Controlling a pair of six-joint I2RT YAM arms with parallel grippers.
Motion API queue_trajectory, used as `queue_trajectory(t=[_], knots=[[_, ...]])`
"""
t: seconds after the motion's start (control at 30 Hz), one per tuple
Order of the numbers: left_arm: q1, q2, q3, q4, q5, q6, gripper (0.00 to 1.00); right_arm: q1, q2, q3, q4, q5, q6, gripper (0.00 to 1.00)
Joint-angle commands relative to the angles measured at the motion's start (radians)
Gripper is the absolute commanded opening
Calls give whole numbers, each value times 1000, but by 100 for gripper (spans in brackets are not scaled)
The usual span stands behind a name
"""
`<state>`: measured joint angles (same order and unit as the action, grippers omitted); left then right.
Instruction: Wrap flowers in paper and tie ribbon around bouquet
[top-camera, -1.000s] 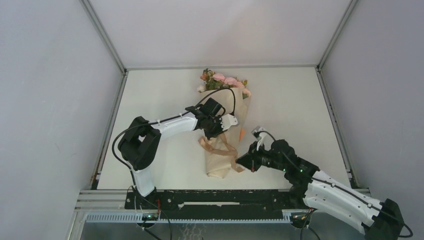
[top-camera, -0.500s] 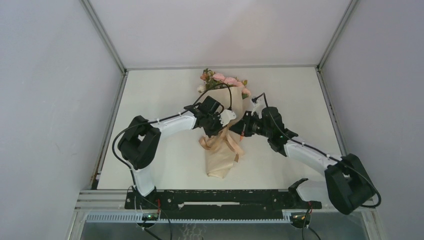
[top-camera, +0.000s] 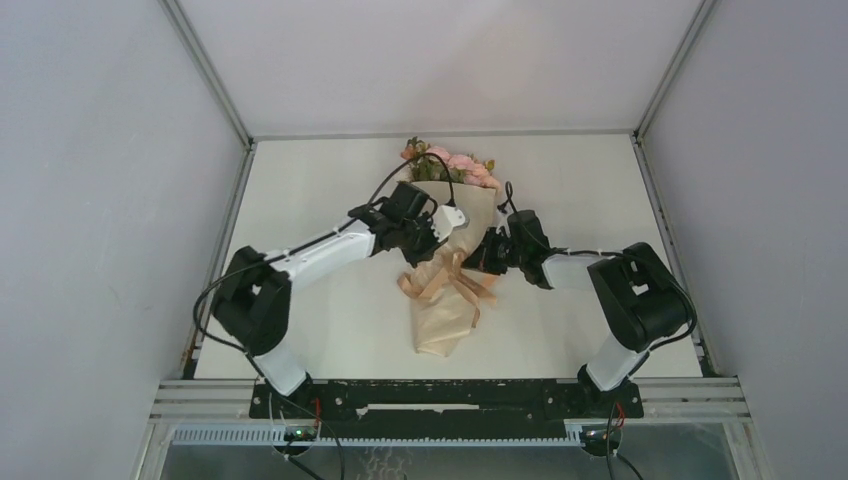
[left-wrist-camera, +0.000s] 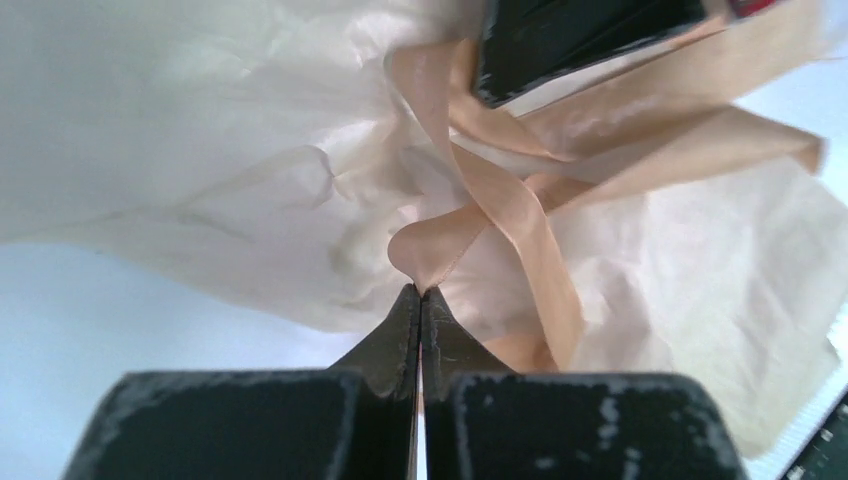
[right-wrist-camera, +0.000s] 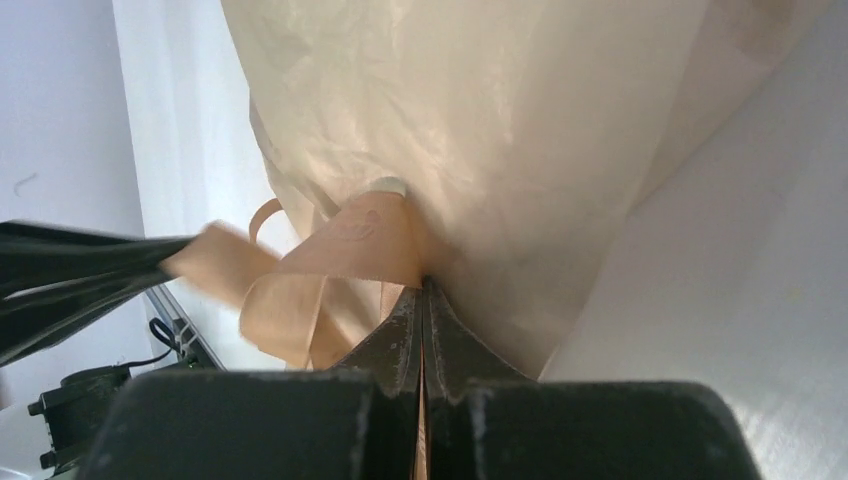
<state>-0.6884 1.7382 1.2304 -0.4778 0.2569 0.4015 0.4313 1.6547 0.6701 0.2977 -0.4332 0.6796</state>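
The pink flowers (top-camera: 452, 162) stick out of the far end of a cone of tan paper (top-camera: 440, 325) lying mid-table. A peach ribbon (top-camera: 447, 287) crosses the cone's middle in loose loops. My left gripper (top-camera: 436, 252) sits on the cone's left side, my right gripper (top-camera: 483, 258) on its right. In the left wrist view the left gripper (left-wrist-camera: 420, 290) is shut on a fold of the ribbon (left-wrist-camera: 505, 205) over crinkled paper (left-wrist-camera: 200, 150). In the right wrist view the right gripper (right-wrist-camera: 424, 284) is shut on the ribbon (right-wrist-camera: 350, 238) against the paper (right-wrist-camera: 500, 120).
The white table (top-camera: 320, 200) is fenced by metal rails (top-camera: 215, 260) at left, right and back. Both arm bases stand on the black bar (top-camera: 430, 398) at the near edge. The right arm's elbow (top-camera: 640, 295) is folded at the right.
My right gripper swung from the cone's near right end up to its middle right, carrying ribbon, and the arm folded in. My left gripper shifted slightly toward the flowers.
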Motion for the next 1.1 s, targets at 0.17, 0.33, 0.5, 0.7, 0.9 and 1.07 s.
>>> queue_trajectory(t=[0.17,0.33,0.5,0.7,0.9,1.07], knots=[[6,-241,85,-113,41,91,0,0,20,64,-12,-185,-130,0],[11,-214,129,-92,-25,100,0,-1,30,86,-78,-328,-217,0],[23,-165,119,-11,-106,103,0,0,101,125,-107,-557,-270,0],[25,-114,109,20,-121,91,0,29,150,193,-254,-667,-373,2],[25,-46,81,83,-112,31,0,6,86,209,-345,-519,-386,18],[23,40,103,106,-130,-6,0,-20,38,238,-425,-390,-377,22]])
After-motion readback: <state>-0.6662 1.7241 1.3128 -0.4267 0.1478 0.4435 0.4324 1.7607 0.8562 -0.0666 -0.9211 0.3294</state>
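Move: At the right hand, the ribbon crossing on the wrapped bouquet lies about 2 cm back, 3 cm left and slightly below; a ribbon tail lies some 5 cm back and 4 cm right, and the flower heads about 22 cm ahead and 4 cm left. The left hand already pinches a ribbon end; from it the crossing lies about 3 cm back, 6 cm right and 6 cm below, and the left ribbon loop 5 cm back and 3 cm left. Sweeping back and to the left over the ribbon crossing, the right hand goes about 7 cm back with shut fingers, turning some 30 degrees counter-clockwise, then eases a little right as the fingers part partway beside the ribbon. The left hand keeps its ribbon end, lifts it about 10 cm, then reaches forward and comes down again, ending roughly 5 cm ahead and 4 cm up. ##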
